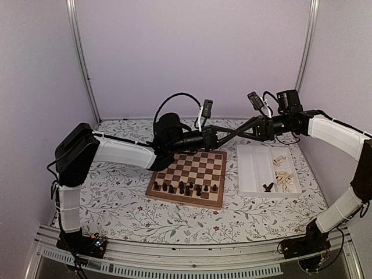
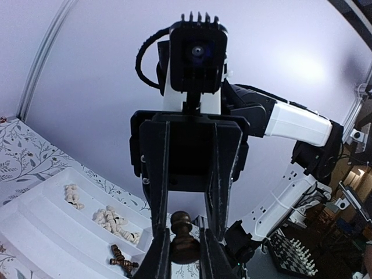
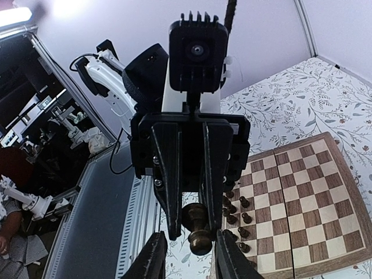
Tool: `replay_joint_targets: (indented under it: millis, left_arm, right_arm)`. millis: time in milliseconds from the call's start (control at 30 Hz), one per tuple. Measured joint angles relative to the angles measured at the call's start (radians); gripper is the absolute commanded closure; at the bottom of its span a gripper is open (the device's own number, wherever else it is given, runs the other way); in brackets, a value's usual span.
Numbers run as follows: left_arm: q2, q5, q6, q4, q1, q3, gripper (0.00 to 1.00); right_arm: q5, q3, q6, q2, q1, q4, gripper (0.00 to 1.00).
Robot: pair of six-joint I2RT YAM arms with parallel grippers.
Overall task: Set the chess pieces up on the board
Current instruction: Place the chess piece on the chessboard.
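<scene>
Both grippers meet tip to tip in mid-air above the board's (image 1: 200,165) far edge. My left gripper (image 2: 185,239) is shut on the round base of a dark brown chess piece (image 2: 185,247). The right gripper (image 3: 193,247) stands open, its fingers on either side of the piece's knobbed head (image 3: 200,239) with gaps showing. In the top view the left gripper (image 1: 222,137) and right gripper (image 1: 240,131) overlap and the piece is too small to make out. Several dark pieces (image 1: 186,187) stand on the board's near rows.
A white compartment tray (image 1: 253,168) lies right of the board, with several cream pieces (image 1: 283,177) and a dark piece or two (image 1: 268,187) lying in it. Floral cloth covers the table. Metal frame posts stand at the back corners.
</scene>
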Motion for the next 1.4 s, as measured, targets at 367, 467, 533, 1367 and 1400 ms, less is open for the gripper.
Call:
replay_joint_targets:
  millis: [367,467,533,1367,1400]
  left_arm:
    - [0.0,0.003,-0.015,-0.003,-0.003,0.0,0.87]
    - [0.0,0.004,-0.014,-0.012,-0.003,0.003,0.69]
    - [0.0,0.002,-0.015,-0.023,-0.003,0.003,0.59]
    - [-0.798,-0.699,0.638,-0.67,0.287,-0.409,0.05]
    - [-0.796,-0.711,0.649,-0.68,0.294,-0.421,0.05]
  right_arm:
    - [0.01,0.0,-0.021,-0.002,-0.002,-0.005,0.93]
    - [0.011,0.0,-0.025,-0.002,-0.003,-0.01,0.94]
    - [0.019,0.001,-0.029,-0.002,-0.003,-0.019,0.94]
    - [0.895,0.53,-0.408,0.434,0.357,-0.396,0.95]
    - [0.924,0.545,-0.413,0.461,0.367,-0.406,0.95]
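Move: The brown chess piece, still pinched by the left fingertips, sits practically at the left hand point and also between the right hand's parted fingers, within about 1 cm of that hand point. From the right hand, the chessboard's middle lies about 15 cm left, 6 cm ahead and 27 cm below. The set-up brown pieces stand about 16 cm left and 4 cm back, and the white tray's middle is some 16 cm right and 8 cm ahead, both similarly far below. The brown piece changes hands in mid-air: the right fingers close on it, then the left fingers open wide and let go. The left hand swings away nearly 30 cm to the left and somewhat forward, turning counter-clockwise. The right hand keeps its grip and carries the piece forward, then down about 12 cm and left over the chessboard, tipping its fingers steeply downward. ##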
